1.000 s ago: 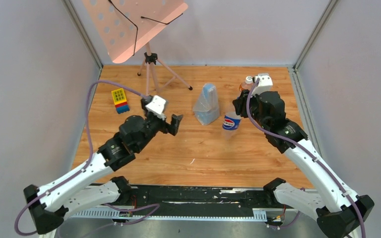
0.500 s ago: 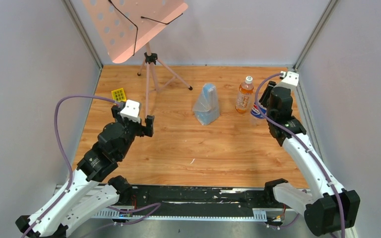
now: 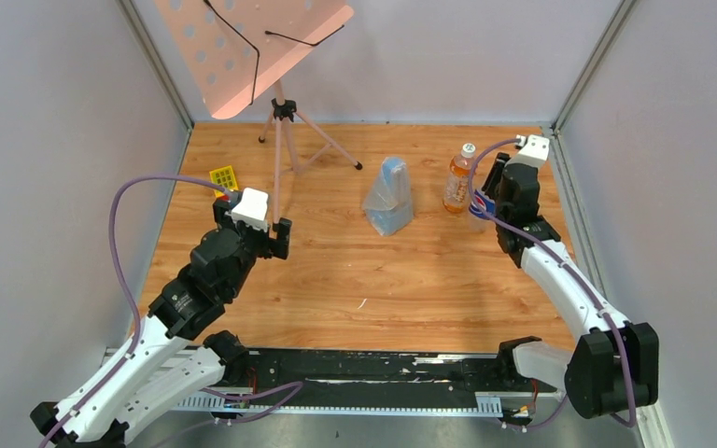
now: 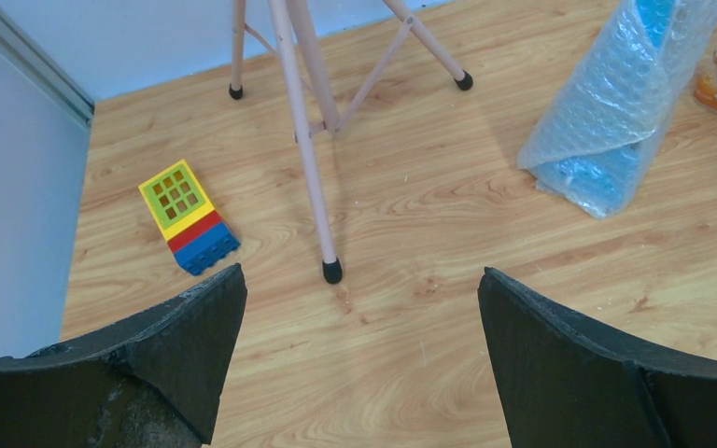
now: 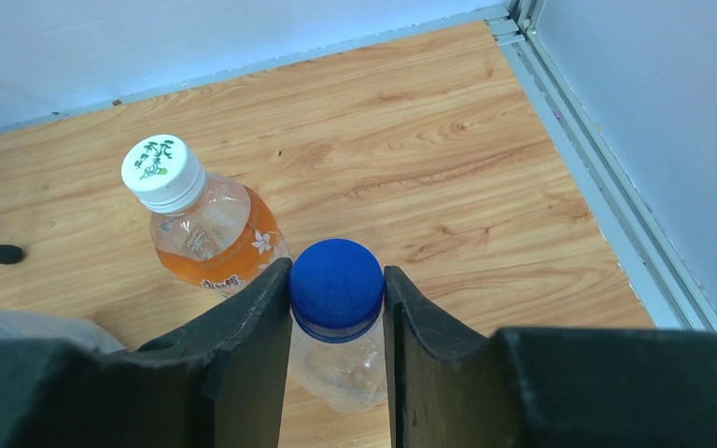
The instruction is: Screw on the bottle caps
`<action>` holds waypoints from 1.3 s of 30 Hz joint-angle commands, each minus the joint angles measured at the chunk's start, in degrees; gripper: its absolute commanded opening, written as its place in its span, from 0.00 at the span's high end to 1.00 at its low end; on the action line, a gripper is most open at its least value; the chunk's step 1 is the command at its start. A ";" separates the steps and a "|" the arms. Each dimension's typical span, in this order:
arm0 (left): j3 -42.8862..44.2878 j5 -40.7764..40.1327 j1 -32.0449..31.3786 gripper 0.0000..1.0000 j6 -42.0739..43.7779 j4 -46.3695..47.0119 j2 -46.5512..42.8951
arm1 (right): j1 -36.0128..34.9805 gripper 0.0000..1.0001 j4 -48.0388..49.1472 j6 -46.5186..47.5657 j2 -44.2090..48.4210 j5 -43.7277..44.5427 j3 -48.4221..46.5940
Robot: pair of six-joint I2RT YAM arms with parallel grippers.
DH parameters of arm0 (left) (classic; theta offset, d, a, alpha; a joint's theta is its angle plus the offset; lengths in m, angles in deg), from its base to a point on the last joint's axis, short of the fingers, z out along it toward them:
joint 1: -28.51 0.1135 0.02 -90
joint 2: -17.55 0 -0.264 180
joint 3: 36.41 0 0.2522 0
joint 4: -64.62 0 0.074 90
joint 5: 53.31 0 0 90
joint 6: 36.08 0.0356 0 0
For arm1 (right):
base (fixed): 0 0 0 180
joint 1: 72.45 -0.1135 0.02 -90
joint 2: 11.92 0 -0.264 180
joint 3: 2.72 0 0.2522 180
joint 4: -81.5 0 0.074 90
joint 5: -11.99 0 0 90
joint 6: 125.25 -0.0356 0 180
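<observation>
In the right wrist view my right gripper (image 5: 336, 271) is shut on the blue cap (image 5: 336, 289), which sits on the neck of the clear Pepsi bottle (image 5: 341, 369). Just to its left stands the orange bottle (image 5: 213, 233), wearing its white cap (image 5: 161, 171). From above, the orange bottle (image 3: 457, 182) and the Pepsi bottle (image 3: 478, 207) stand side by side at the back right, with the right gripper (image 3: 484, 193) over the Pepsi one. My left gripper (image 3: 280, 235) hangs open over bare wood on the left, holding nothing (image 4: 362, 308).
A pink stand (image 3: 282, 121) has its legs (image 4: 310, 159) just ahead of the left gripper. A yellow, red and blue toy block (image 4: 189, 217) lies to its left. A bluish bubble-wrap bag (image 3: 389, 196) stands mid-table. The enclosure rail (image 5: 607, 196) runs close on the right.
The right arm has carried the Pepsi bottle from mid-table to the right, beside the orange bottle. The left arm has pulled back to the left, still open.
</observation>
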 commanded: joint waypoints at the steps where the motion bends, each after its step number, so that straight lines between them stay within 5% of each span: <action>1: -0.11 -0.90 0.42 0.00 0.61 1.11 -0.53 | 0.43 0.91 4.24 0.28 -0.63 -2.13 0.83; 5: -0.11 -0.85 0.43 0.00 0.65 1.04 -0.59 | 0.42 0.87 4.26 -0.35 -0.80 -2.39 1.70; 15: -0.04 -0.76 0.38 0.00 0.64 0.98 -0.86 | 0.48 0.48 2.39 -0.50 0.39 -4.57 1.05; 30: -0.03 0.05 0.41 0.00 0.33 1.01 -0.97 | 0.43 0.26 -1.49 -0.76 3.42 -6.70 -1.45; 39: 0.07 0.84 0.42 0.00 -0.11 0.85 -1.06 | 0.42 0.22 -4.26 -1.20 6.14 -7.91 -2.65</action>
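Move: I still hold the blue-capped Pepsi bottle at its cap with my right hand; the bottle's middle hangs about 11 cm straight below, over the spot where it should stand. The orange bottle stands roughly 5 cm to its left and 5 cm farther out, and the bubble-wrapped package some 21 cm left of my right hand and about 3 cm farther out. From my left hand, the Pepsi bottle is around 48 cm to the right, 13 cm ahead and 15 cm lower. With my right hand I lower the Pepsi bottle about 1 cm towards the table beside the orange bottle, then open my fingers wide and let go of the cap while drifting about 1 cm left. The open hand sinks a touch more, then rises about 2.5 cm and draws back a good centimetre, turning slightly counter-clockwise. ##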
